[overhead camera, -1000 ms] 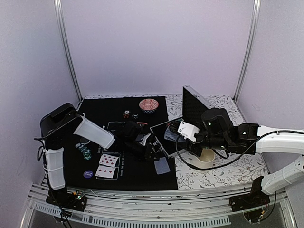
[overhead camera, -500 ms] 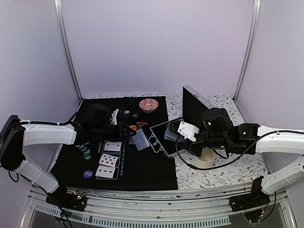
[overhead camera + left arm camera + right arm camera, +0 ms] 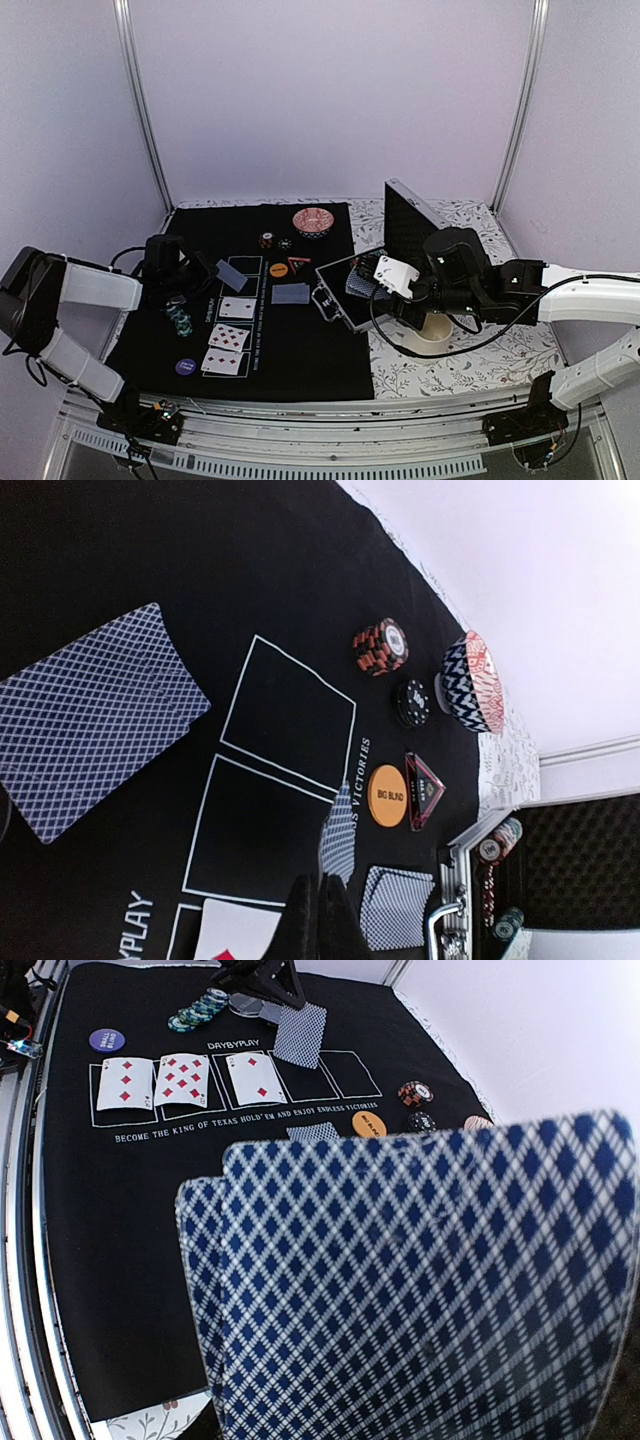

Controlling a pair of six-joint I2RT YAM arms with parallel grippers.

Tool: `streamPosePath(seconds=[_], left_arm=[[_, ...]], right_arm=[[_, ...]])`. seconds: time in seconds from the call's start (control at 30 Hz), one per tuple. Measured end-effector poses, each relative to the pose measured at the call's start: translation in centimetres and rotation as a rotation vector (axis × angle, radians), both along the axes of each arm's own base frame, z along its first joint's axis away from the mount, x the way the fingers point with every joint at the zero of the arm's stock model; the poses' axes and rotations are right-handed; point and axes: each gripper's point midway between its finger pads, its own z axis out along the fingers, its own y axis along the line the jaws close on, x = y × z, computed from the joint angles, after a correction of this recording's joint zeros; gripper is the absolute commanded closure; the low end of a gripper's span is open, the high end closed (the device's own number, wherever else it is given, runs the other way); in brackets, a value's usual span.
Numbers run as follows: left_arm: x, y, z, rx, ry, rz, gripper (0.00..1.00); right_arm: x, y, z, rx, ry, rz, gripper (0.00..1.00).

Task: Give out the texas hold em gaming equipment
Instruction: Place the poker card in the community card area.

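Note:
My left gripper is shut on a grey-blue-backed card, held tilted over the mat beside the two empty boxes. The left wrist view shows that card nearly edge-on, sticking out of the fingertips. Two overlapping cards lie back-up below the wrist, and two more lie near the case. Three face-up cards fill the nearer boxes. My right gripper is shut on a fanned stack of cards that hides its fingers.
On the black mat are an orange disc, a red triangle, striped chips, green chips and a purple disc. A red bowl stands at the back. The open case and a white cup are on the right.
The left arm has swung back from the middle of the mat to the left side. The card it carried there now lies by the case. The right arm has not moved.

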Motion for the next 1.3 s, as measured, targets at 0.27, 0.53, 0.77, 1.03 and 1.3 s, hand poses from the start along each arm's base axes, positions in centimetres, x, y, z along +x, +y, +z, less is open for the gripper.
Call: streamPosePath(seconds=[0.27,0.53,0.77,1.03,1.3], left_arm=[[1.7,0.7,-2.4,-0.053,0.006,0.089,1.0],[1.1,0.6,-5.4,-0.112,0.048,0.17,1.0],[1.1,-0.9,-5.1,-0.155,0.027,0.217,1.0],[0.7,-1.1,-5.5,-0.162,0.036,0.266,0.79],[-0.1,-0.6,-6.5,-0.069,0.095,0.274,0.61]], right_arm=[[0.0,0.0,0.0,0.0,0.0,0.0,0.59],[0.0,0.1,-0.6,-0.013,0.009,0.002,0.59],[0.0,0.2,-0.7,-0.016,0.011,0.002,0.59],[0.0,0.1,-0.7,-0.019,0.012,0.002,0.59],[0.0,0.1,-0.8,-0.019,0.012,0.002,0.59]])
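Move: The left hand holds a card face down, and the empty fourth slot of the community card area lies about 6 cm to its right, only 1 cm farther out and some 8 cm below. The third face-up card is 5 cm back and 5 cm right, the empty fifth slot 8 cm ahead and 7 cm right, and a face-down pair 3 cm ahead and 5 cm left. From the right hand the fourth slot is roughly 31 cm left, 14 cm ahead and 19 cm lower. The left hand lowers its card about 5 cm into the fourth slot, easing just under 2 cm forward on the way and coming back, while the wrist turns some 15 degrees counter-clockwise to bring the card round. It then hovers almost still over the card's left end before the fingers open to about a third and let go, sinking roughly another centimetre as they part. ##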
